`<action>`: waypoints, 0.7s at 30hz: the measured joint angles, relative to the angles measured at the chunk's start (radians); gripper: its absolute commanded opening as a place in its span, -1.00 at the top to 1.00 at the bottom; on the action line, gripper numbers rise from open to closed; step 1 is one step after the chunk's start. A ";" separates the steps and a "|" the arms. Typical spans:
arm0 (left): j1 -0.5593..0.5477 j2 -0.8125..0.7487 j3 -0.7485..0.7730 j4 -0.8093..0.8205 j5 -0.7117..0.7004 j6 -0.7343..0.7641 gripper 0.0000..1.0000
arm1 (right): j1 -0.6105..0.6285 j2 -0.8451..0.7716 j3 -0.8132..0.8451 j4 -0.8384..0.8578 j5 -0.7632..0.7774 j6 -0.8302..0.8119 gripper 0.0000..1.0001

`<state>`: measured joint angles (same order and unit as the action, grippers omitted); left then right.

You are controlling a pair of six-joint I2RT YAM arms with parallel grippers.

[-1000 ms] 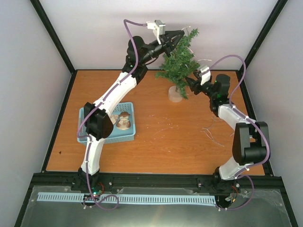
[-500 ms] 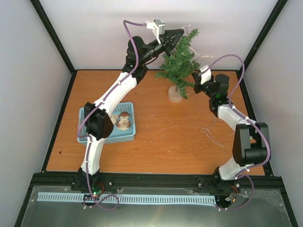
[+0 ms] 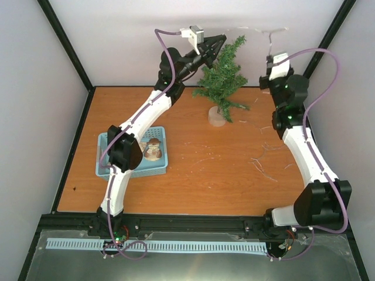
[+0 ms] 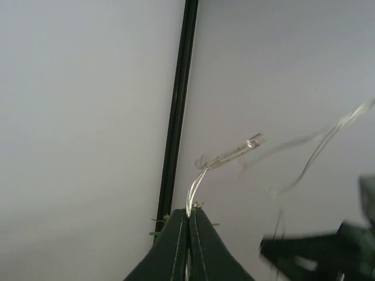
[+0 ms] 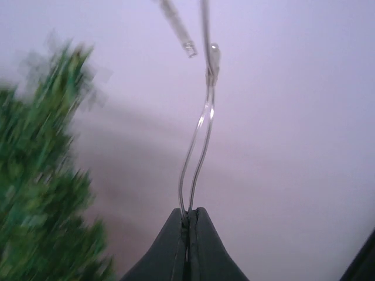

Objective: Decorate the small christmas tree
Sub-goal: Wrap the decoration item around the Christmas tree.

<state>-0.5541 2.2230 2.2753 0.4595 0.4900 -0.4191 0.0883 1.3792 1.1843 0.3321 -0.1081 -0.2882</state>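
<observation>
The small christmas tree stands upright on its pale round base at the back of the orange table. My left gripper is held high by the tree's tip, shut on a thin clear light-string wire with a tiny bulb beyond it. My right gripper is raised to the right of the tree, shut on a doubled strand of the same clear wire. That wire runs up to small bulbs. The tree shows blurred at the left of the right wrist view.
A blue basket with ornaments sits at the left of the table. Loose clear wire strands lie on the table's right half. White walls and black frame posts close in the back and sides.
My right gripper closed on the wire beside the tree's right branches, then swung up and to the right, lifting the strand. The left gripper stayed put.
</observation>
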 measured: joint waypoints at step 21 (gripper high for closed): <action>0.000 0.021 -0.028 -0.006 -0.078 0.026 0.28 | -0.147 0.293 0.466 -0.246 0.089 0.071 0.94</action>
<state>-0.5541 2.2440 2.2471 0.4534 0.4118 -0.3935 -0.0586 1.6722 1.6501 0.0856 -0.0193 -0.2173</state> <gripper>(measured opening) 0.313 0.032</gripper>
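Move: The Christmas tree's middle is about 4 cm right of my left hand, 3 cm ahead and some 22 cm below; the basket lies about 35 cm left, 18 back and 47 below that hand. From my right hand the tree's middle is some 12 cm left, 5 ahead and 15 below, and a loose stretch of the light string lies on the table 20 cm back, 3 right and about 40 below. With my right fingers still shut on the light string, I swing it out to the right and forward, away from the tree, about 12 cm across the table, arching up some 10 cm and then sinking 7. My left hand eases 2 cm forward over the tree's upper left side, turning slightly; then its shut fingers open about a third and let go of the string as it dips a couple of centimetres. ##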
